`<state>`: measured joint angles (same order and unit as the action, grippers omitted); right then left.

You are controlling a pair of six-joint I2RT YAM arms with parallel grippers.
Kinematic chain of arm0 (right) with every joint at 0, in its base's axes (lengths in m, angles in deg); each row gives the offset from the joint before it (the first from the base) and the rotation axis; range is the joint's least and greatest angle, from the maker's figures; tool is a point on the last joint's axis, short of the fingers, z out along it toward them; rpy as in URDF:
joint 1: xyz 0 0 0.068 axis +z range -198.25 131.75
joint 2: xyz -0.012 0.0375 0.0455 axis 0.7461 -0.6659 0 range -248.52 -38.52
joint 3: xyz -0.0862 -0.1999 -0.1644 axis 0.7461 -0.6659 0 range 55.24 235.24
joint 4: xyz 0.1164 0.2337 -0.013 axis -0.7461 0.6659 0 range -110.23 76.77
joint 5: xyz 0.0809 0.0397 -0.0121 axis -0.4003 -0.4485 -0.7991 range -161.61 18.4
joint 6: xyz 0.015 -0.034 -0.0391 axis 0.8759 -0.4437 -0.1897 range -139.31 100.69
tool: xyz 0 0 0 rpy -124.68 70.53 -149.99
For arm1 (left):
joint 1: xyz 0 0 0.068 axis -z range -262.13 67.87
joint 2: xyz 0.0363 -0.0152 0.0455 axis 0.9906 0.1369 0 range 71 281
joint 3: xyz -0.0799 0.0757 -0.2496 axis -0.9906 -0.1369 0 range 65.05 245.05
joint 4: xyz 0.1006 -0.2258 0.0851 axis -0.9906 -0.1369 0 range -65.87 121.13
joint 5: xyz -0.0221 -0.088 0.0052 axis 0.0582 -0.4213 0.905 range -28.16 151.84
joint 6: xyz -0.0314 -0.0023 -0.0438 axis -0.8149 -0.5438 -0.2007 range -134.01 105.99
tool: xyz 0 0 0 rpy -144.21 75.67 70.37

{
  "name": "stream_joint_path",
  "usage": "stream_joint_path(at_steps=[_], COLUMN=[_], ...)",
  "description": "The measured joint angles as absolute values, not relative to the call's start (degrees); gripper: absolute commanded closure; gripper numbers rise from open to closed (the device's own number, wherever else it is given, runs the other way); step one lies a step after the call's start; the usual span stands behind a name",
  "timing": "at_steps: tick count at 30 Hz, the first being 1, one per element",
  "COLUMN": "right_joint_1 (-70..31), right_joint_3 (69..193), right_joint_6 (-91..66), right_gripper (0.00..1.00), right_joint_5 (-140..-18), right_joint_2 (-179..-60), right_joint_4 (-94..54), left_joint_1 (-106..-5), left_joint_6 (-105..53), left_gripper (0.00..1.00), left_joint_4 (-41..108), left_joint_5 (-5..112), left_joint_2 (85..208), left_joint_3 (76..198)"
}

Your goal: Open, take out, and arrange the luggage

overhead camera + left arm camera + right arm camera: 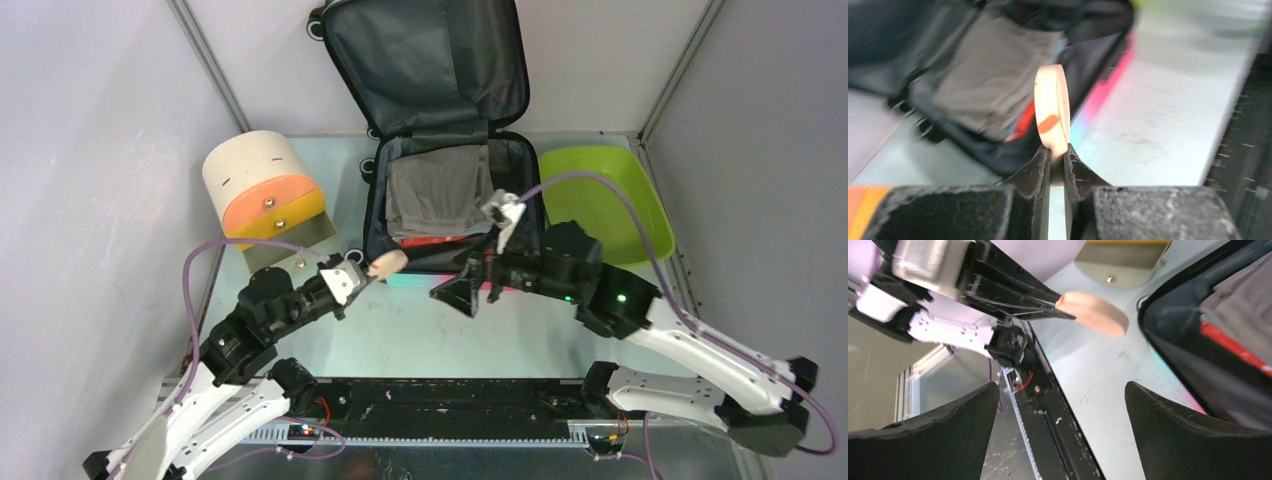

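Note:
The luggage (420,60) lies open at the back middle, its lid leaning up against the wall. Its dark-lined base holds a folded grey cloth (440,190) over something red (440,240). My left gripper (372,270) is shut on a flat peach oval piece (388,264) just in front of the luggage's near left corner. In the left wrist view the peach piece (1052,107) stands edge-on with an orange mark, pinched at its lower end by the left gripper (1057,152). My right gripper (462,290) hangs open and empty just right of it; the right wrist view shows the piece (1095,312) beyond the right gripper (1060,390).
A cream-and-orange cylinder (262,185) sits at the back left. A lime-green tub (600,200) stands right of the luggage. The black rail (450,395) between the arm bases runs along the near edge. Grey walls close in both sides.

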<state>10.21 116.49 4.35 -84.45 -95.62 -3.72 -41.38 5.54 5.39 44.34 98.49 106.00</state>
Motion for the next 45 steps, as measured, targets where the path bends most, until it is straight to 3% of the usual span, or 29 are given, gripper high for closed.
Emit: stream_joint_path(at_steps=[4,10,15,18,29,33,37,45], right_joint_1=[9.1,7.7,6.5,6.4,5.3,4.7,4.4,4.2], right_joint_3=[114.8,114.7,114.4,114.0,112.9,112.9,112.9,112.9], right_joint_6=[4.2,3.1,2.7,2.7,1.8,1.4,1.1,1.1], right_gripper=[0.00,0.01,0.01,0.00,0.01,0.01,0.00,0.01], right_joint_5=[-81.7,-79.3,-78.7,-78.3,-76.1,-75.6,-75.4,-75.2], right_joint_2=[-87.2,-81.3,-79.8,-78.8,-72.6,-71.2,-70.7,-71.2], right_joint_4=[-3.9,-2.5,0.6,2.6,5.0,5.2,5.6,6.8], left_joint_1=[-41.5,-49.7,-66.7,-71.3,-74.1,-74.2,-74.2,-74.1], left_joint_6=[7.8,16.8,21.2,23.3,28.5,29.3,28.9,27.2], left_gripper=[0.80,0.81,0.81,0.80,0.69,0.46,0.34,0.32], left_joint_4=[5.3,6.7,7.9,9.3,17.1,16.8,16.4,14.0], left_joint_5=[61.7,81.1,78.9,78.6,80.9,83.7,84.7,85.4], left_joint_2=[96.7,99.8,107.5,112.9,130.5,137.9,141.1,135.9], left_joint_3=[104.8,102.3,100.5,100.5,100.8,104.0,107.6,108.3])
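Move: The open bottom drawer of the barrel-shaped cabinet, where the peach oval block in the left fingers is taken, lies about 18 cm ahead, 21 cm left and 17 cm below the left hand. The shut yellow drawer sits just over it, some 20 cm ahead and 25 cm left; the suitcase's near left wheel is roughly 14 cm ahead, 6 cm left. From the right hand the bottom drawer is about 19 cm ahead, 39 cm left and 23 cm down. The peach oval block, still held by the left fingers, is carried left about 24 cm and forward some 16, nearly level at first and then down into the open bottom drawer, the wrist swinging roughly 55 degrees counter-clockwise and rolling left side up; the fingers then open wide, let go and lift about 3 cm. The right hand, already empty and open, withdraws some 12 cm to its right, rising a little. ##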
